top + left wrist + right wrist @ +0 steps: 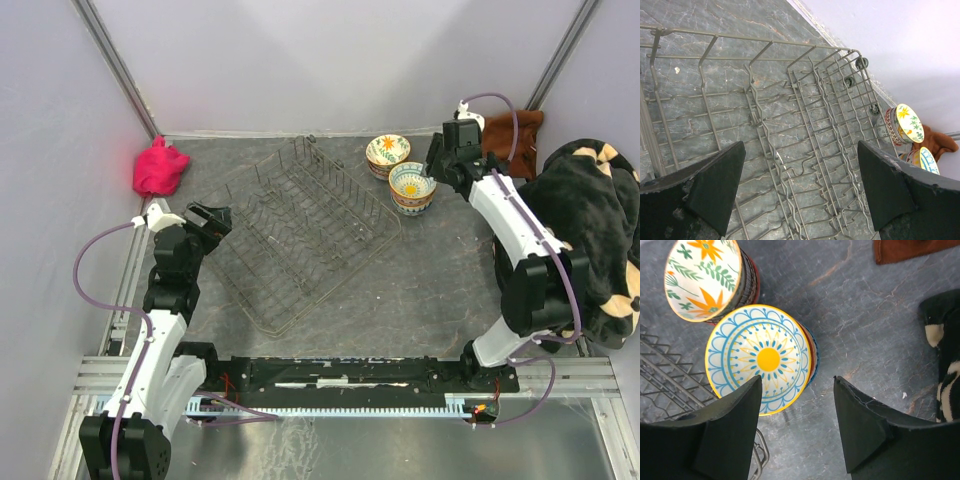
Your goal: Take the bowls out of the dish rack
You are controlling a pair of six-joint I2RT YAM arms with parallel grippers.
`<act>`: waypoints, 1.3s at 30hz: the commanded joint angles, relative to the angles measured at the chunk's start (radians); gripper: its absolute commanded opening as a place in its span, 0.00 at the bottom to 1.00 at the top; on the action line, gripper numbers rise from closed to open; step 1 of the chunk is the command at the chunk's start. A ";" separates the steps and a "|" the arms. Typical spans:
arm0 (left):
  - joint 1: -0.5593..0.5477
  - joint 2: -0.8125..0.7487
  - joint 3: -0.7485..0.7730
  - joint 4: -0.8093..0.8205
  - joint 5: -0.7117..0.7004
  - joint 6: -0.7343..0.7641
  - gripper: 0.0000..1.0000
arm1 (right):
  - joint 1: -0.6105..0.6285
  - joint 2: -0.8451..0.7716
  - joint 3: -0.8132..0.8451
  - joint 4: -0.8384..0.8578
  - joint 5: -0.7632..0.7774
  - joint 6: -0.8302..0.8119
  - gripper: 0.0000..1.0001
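The dark wire dish rack (305, 232) lies in the middle of the table and holds no bowls; it also fills the left wrist view (790, 135). Two stacks of bowls stand right of its far corner: one topped by a floral bowl (388, 151) (702, 280), one topped by a blue-and-yellow sun-pattern bowl (412, 184) (760, 357). Both stacks show small in the left wrist view (905, 125). My right gripper (440, 165) (797, 425) is open and empty, just above and right of the sun-pattern stack. My left gripper (210, 222) (800, 190) is open and empty at the rack's left edge.
A pink cloth (160, 168) lies at the far left. A black and cream blanket (590, 230) is heaped on the right, with a brown cloth (515, 135) behind it. Grey walls close the back and sides.
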 commanded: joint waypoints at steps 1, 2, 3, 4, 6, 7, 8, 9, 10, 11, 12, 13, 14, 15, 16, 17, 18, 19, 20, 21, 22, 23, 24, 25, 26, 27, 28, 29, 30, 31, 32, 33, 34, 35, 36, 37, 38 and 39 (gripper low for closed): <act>-0.003 -0.010 0.001 0.038 0.018 -0.019 0.99 | -0.004 -0.077 -0.029 0.046 0.018 0.009 0.67; -0.002 -0.012 0.002 0.037 0.018 -0.019 0.99 | -0.004 -0.092 -0.040 0.053 0.014 0.011 0.67; -0.002 -0.012 0.002 0.036 0.019 -0.018 0.99 | -0.003 -0.110 -0.054 0.059 0.010 0.013 0.68; -0.002 -0.012 0.004 0.036 0.023 -0.016 0.99 | -0.003 -0.127 -0.068 0.066 0.006 0.015 0.69; -0.002 -0.009 0.007 0.039 0.037 -0.012 0.99 | -0.003 -0.179 -0.116 0.086 0.001 0.016 0.74; -0.002 -0.008 0.007 0.044 0.046 -0.012 0.99 | -0.002 -0.203 -0.139 0.094 0.001 0.018 0.77; -0.002 -0.007 0.008 0.047 0.053 -0.010 0.99 | -0.001 -0.229 -0.166 0.100 0.000 0.022 0.80; -0.002 -0.005 0.008 0.051 0.061 -0.010 0.99 | 0.001 -0.257 -0.196 0.107 -0.002 0.027 0.86; -0.002 -0.004 0.008 0.056 0.068 -0.009 0.99 | 0.004 -0.285 -0.226 0.117 -0.007 0.034 0.97; -0.002 -0.003 0.010 0.060 0.075 -0.009 0.99 | 0.008 -0.317 -0.259 0.128 -0.010 0.041 1.00; -0.002 0.000 0.011 0.062 0.079 -0.007 0.99 | 0.014 -0.347 -0.292 0.137 -0.003 0.049 0.99; -0.002 0.001 0.010 0.063 0.084 -0.007 0.99 | 0.020 -0.392 -0.338 0.145 0.008 0.060 0.99; -0.002 0.000 0.010 0.063 0.086 -0.006 0.99 | 0.027 -0.425 -0.373 0.154 0.023 0.069 0.99; -0.002 0.000 0.010 0.062 0.089 -0.007 0.99 | 0.032 -0.454 -0.402 0.155 0.043 0.083 0.99; -0.002 -0.005 0.009 0.062 0.090 -0.007 0.99 | 0.037 -0.486 -0.434 0.155 0.066 0.096 0.99; -0.003 -0.011 0.007 0.062 0.090 -0.008 0.99 | 0.039 -0.516 -0.467 0.160 0.080 0.108 0.99; -0.003 -0.021 0.002 0.062 0.090 -0.010 0.99 | 0.041 -0.548 -0.497 0.165 0.090 0.118 0.99; -0.003 -0.028 0.000 0.062 0.090 -0.010 0.99 | 0.041 -0.578 -0.524 0.169 0.097 0.129 0.99; -0.002 -0.035 -0.003 0.062 0.091 -0.012 0.99 | 0.043 -0.605 -0.550 0.174 0.098 0.141 0.99; -0.002 -0.039 -0.004 0.062 0.092 -0.014 0.99 | 0.044 -0.634 -0.573 0.179 0.093 0.151 0.99; -0.003 -0.045 -0.005 0.062 0.093 -0.014 0.99 | 0.048 -0.656 -0.591 0.181 0.086 0.163 0.99; -0.003 -0.048 -0.005 0.061 0.095 -0.015 0.99 | 0.051 -0.677 -0.606 0.183 0.079 0.168 0.99; -0.003 -0.051 -0.004 0.059 0.095 -0.015 0.99 | 0.058 -0.698 -0.620 0.185 0.073 0.173 0.99; -0.002 -0.051 -0.003 0.054 0.096 -0.015 0.99 | 0.069 -0.714 -0.633 0.184 0.073 0.176 0.99; -0.003 -0.053 0.002 0.050 0.097 -0.012 0.99 | 0.078 -0.729 -0.646 0.182 0.070 0.177 0.99; -0.003 -0.053 0.004 0.048 0.099 -0.010 0.99 | 0.088 -0.741 -0.660 0.175 0.067 0.177 0.99; -0.003 -0.052 0.007 0.045 0.100 -0.010 0.99 | 0.100 -0.752 -0.676 0.169 0.061 0.177 0.99; -0.003 -0.052 0.008 0.045 0.102 -0.010 0.99 | 0.111 -0.761 -0.699 0.172 0.056 0.181 0.99; -0.003 -0.052 0.009 0.046 0.105 -0.009 0.99 | 0.121 -0.766 -0.721 0.186 0.047 0.185 0.99; -0.003 -0.052 0.007 0.049 0.109 -0.010 0.99 | 0.129 -0.768 -0.749 0.202 0.035 0.192 0.99; -0.003 -0.051 0.005 0.051 0.110 -0.010 0.99 | 0.138 -0.768 -0.762 0.208 0.021 0.199 0.99; -0.003 -0.051 0.006 0.049 0.110 -0.010 0.99 | 0.153 -0.771 -0.770 0.208 0.015 0.204 0.99; -0.004 -0.050 0.005 0.046 0.108 -0.008 0.99 | 0.174 -0.774 -0.777 0.208 0.016 0.207 0.99; -0.003 -0.050 0.008 0.042 0.103 -0.006 0.99 | 0.201 -0.783 -0.782 0.206 0.029 0.210 0.99; -0.003 -0.050 0.010 0.037 0.101 -0.004 0.99 | 0.228 -0.794 -0.790 0.203 0.048 0.212 0.99; -0.003 -0.052 0.012 0.035 0.097 -0.002 0.99 | 0.262 -0.807 -0.798 0.202 0.077 0.212 0.99; -0.003 -0.054 0.013 0.031 0.095 -0.001 0.99 | 0.291 -0.820 -0.808 0.200 0.097 0.214 0.99; -0.003 -0.056 0.014 0.027 0.093 0.001 0.99 | 0.316 -0.835 -0.818 0.199 0.111 0.217 0.99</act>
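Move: The near bowl stack, with the sun-patterned bowl on top, stands some 6 cm left of the right hand, about 2 cm ahead and 10 cm below. The flowered far stack lies 12 cm left and 10 cm ahead, the rack's right corner 9 cm left and 8 cm back, and the brown cloth some 16 cm right and 12 cm ahead. From the left hand the near stack is about 46 cm right and 13 cm ahead. Back and away from the near bowl stack, already clear of it: the right hand rises another centimetre or so, then draws some 17 cm back over bare table, sinking about 6 cm and edging left at the end. Its fingers spread from two-thirds to fully open while its left side rolls up 10 degrees. The empty left hand eases just 1–2 cm right and up. ##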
